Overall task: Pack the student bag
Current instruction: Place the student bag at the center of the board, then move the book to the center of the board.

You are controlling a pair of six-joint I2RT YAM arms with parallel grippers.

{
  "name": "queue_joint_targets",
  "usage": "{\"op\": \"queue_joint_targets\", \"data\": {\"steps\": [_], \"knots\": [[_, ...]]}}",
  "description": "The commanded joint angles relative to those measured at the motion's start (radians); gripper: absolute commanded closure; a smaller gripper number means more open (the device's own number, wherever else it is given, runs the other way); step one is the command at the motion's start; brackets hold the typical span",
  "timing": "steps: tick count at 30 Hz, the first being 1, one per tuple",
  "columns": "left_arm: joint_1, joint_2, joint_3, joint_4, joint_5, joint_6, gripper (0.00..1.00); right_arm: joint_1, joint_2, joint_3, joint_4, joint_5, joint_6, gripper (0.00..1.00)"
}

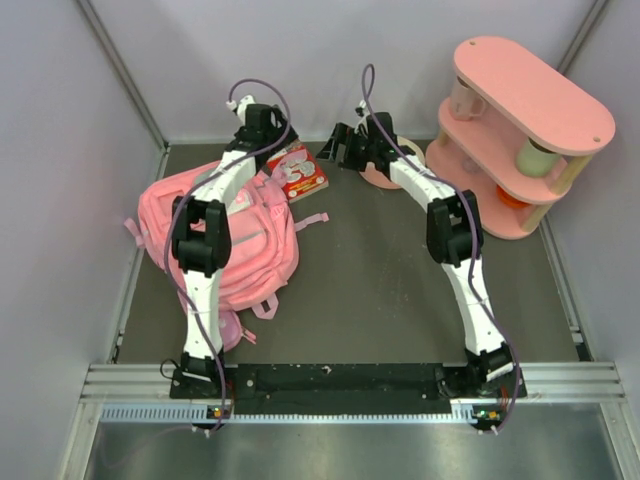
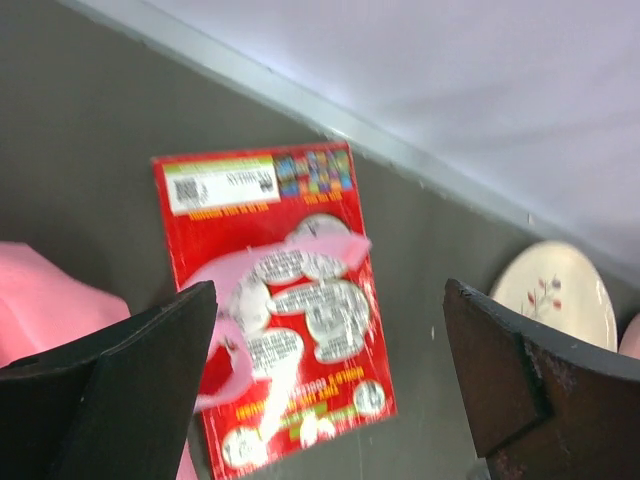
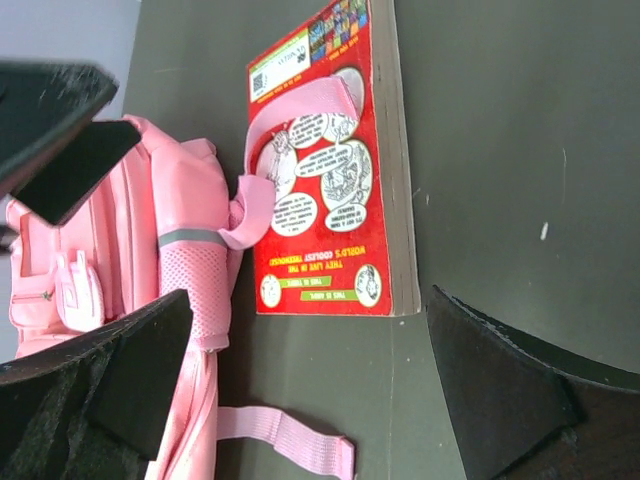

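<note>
The pink student bag [image 1: 250,235] lies flat on the left half of the dark mat, partly under my left arm; its mesh side pocket and grey stripe [image 3: 190,238] show in the right wrist view. A red book [image 1: 298,172] lies face up just beyond the bag's top, with the bag's pink carry loop [image 3: 300,105] draped over its cover. My left gripper [image 2: 328,300] hovers open above the book [image 2: 280,300]. My right gripper [image 3: 310,310] is open too, over the mat near the book's [image 3: 330,180] lower edge. Neither holds anything.
A loose pink strap end [image 3: 290,440] lies on the mat beside the bag. A pale plate [image 2: 555,290] sits near the back wall under the right arm. A pink three-level shelf [image 1: 520,130] with cups stands at the back right. Walls close off the back and sides.
</note>
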State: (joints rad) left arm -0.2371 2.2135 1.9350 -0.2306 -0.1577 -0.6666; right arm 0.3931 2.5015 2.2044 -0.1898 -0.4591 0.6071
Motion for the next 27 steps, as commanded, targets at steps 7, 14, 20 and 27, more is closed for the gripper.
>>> {"op": "queue_joint_targets", "data": {"steps": [7,14,20,27], "knots": [[0.093,0.219,0.278,-0.013,0.073,-0.154,0.01,0.019,0.121,0.127,0.101,-0.062,0.06,0.01],[0.104,0.341,0.45,-0.223,0.009,-0.153,0.02,0.056,0.18,0.199,0.069,-0.007,0.052,0.01],[0.105,0.339,0.43,-0.314,-0.075,-0.13,0.02,0.076,0.217,0.244,0.055,0.03,0.057,0.01],[0.105,0.412,0.464,-0.253,0.095,-0.139,0.02,0.082,0.28,0.307,0.055,0.017,0.083,0.01]]}}
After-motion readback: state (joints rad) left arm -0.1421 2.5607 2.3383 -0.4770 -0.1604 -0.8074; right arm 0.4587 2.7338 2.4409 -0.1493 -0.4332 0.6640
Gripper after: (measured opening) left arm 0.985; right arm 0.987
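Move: The red book lies flat about 12 cm below the left hand, some 3 cm back and 3 cm to its right; from the right hand the book is about 9 cm left, 1 cm ahead and 8 cm lower. The student bag's pink strap crosses the book about 3 cm to the left of its middle. From the left hand, the bag's middle is some 21 cm back and 16 cm left. The plate lies some 16 cm right of the right hand and 2 cm ahead. Over the red book and the strap on it, both open grippers come down from opposite sides. The left reaches forward and left about 5 cm, then sinks some 8 cm over the book's far left part, tipping down and turning counter-clockwise a little. The right dips beside the near right part of the book, then slides left, about 5 cm in all, fingers wide open. ##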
